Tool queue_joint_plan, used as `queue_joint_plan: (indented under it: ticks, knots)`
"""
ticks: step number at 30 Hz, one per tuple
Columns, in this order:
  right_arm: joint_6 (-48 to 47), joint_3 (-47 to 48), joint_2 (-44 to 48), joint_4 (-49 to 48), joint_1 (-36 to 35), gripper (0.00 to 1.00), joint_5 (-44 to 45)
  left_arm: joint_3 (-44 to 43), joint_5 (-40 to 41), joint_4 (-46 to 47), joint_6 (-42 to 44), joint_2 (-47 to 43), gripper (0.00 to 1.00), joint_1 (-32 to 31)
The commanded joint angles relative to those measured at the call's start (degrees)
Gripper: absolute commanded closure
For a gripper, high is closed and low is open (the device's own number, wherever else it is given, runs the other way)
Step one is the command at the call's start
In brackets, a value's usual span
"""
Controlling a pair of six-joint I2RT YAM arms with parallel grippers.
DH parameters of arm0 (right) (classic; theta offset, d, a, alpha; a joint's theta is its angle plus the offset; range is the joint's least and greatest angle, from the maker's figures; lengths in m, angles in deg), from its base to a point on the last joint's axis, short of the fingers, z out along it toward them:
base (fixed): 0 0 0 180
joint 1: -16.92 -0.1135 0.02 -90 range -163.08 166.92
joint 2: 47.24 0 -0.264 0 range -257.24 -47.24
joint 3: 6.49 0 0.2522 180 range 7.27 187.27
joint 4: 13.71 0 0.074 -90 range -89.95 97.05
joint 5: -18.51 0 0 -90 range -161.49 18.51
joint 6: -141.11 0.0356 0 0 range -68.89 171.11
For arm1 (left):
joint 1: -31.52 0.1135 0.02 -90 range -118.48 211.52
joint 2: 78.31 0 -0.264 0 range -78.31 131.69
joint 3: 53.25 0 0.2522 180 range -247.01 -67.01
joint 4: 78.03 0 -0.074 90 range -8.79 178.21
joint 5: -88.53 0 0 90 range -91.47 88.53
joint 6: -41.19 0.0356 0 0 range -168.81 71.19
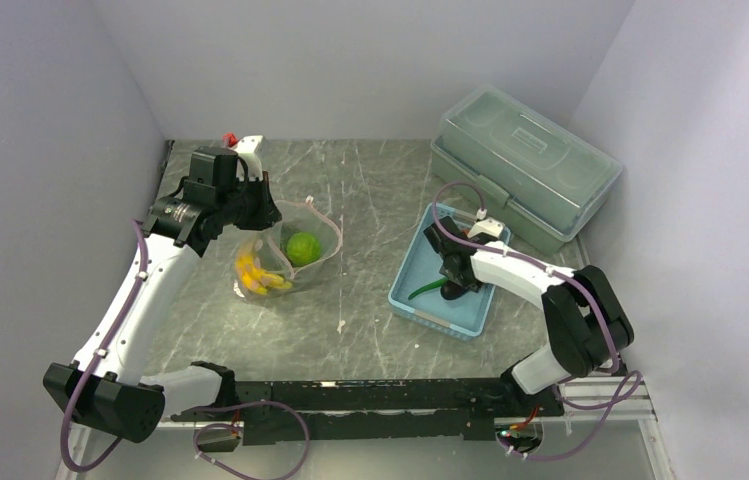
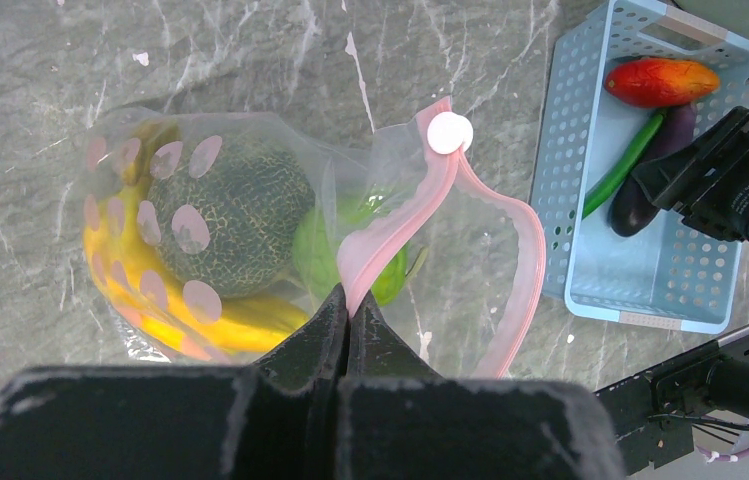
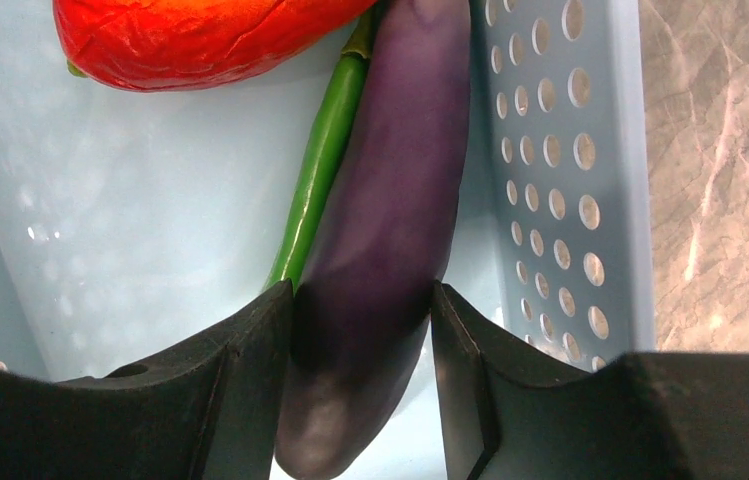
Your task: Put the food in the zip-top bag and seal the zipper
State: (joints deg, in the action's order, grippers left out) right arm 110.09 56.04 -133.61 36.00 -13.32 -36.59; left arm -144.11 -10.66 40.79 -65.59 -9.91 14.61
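The clear zip-top bag (image 2: 280,180) lies left of the table's middle with its mouth open. Inside it are yellow bananas (image 2: 115,270), a dark-green netted melon (image 2: 240,210) and a lime-green fruit (image 2: 325,255). My left gripper (image 2: 350,297) is shut on the pink zipper (image 2: 390,235) strip at the near lip, a white slider (image 2: 449,132) at its far end. My right gripper (image 3: 362,290) reaches down into the light blue basket (image 3: 560,150), its fingers pressed on either side of the purple eggplant (image 3: 390,230). A thin green vegetable (image 3: 315,190) and an orange-red piece (image 3: 200,40) lie beside it.
The blue basket (image 1: 415,275) sits right of centre, with a big translucent grey-green lidded box (image 1: 525,160) behind it at the back right. A small red object (image 1: 233,137) shows at the back wall behind my left arm. Walls close in on three sides.
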Motion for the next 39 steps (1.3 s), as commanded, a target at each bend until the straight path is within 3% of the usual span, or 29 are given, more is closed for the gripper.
queue_joint_plan:
  ticks: [1,17,22,29,35,39]
  knots:
    - [0.96,-0.92,1.65,-0.29,0.36,0.68,0.26,0.02,-0.44,1.87,0.69,-0.46,1.00,0.21]
    - [-0.65,-0.13,15.41,3.78,0.12,0.94,0.30,0.00,-0.54,1.90,0.60,-0.64,1.00,0.21]
    - [-4.90,-1.11,21.76,-0.68,-1.90,1.00,-0.75,0.02,-0.56,1.91,0.60,-0.72,1.00,0.21]
    - [-15.91,-2.36,30.26,-11.19,-6.19,1.00,-6.60,-0.03,-0.49,1.90,0.67,-0.64,1.00,0.21]
    - [-23.57,0.90,32.20,-14.40,-10.36,1.00,-10.21,0.08,-0.56,1.90,0.69,-0.63,1.00,0.25]
    - [-29.72,3.03,32.12,-17.34,-12.20,1.00,-18.09,0.08,-0.98,2.01,0.77,-0.54,1.00,0.21]
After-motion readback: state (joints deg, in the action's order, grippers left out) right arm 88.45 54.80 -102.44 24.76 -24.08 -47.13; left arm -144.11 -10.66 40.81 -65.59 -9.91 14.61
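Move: The right hand already has the eggplant between its fingers, low in the blue basket. The zip-top bag's open mouth lies about 30 cm to its left, some 3 cm farther out and 14 cm higher. The green chili lies some 4 cm left and 2 cm ahead of the hand, the red-orange mango straight ahead about 10 cm, both near its height. From the left hand, pinching the bag's rim, the mouth's middle is about 7 cm right, 2 cm back and 6 cm down. Straight up out of the basket first, then up and leftward together towards the bag, the right hand lifts the eggplant some 16 cm and carries it about 8 cm left, faster in the second half. The wrist meanwhile swings roughly 30 degrees counter-clockwise and tips the fingers up from steeply down; they keep their pinch near the blunt end. ##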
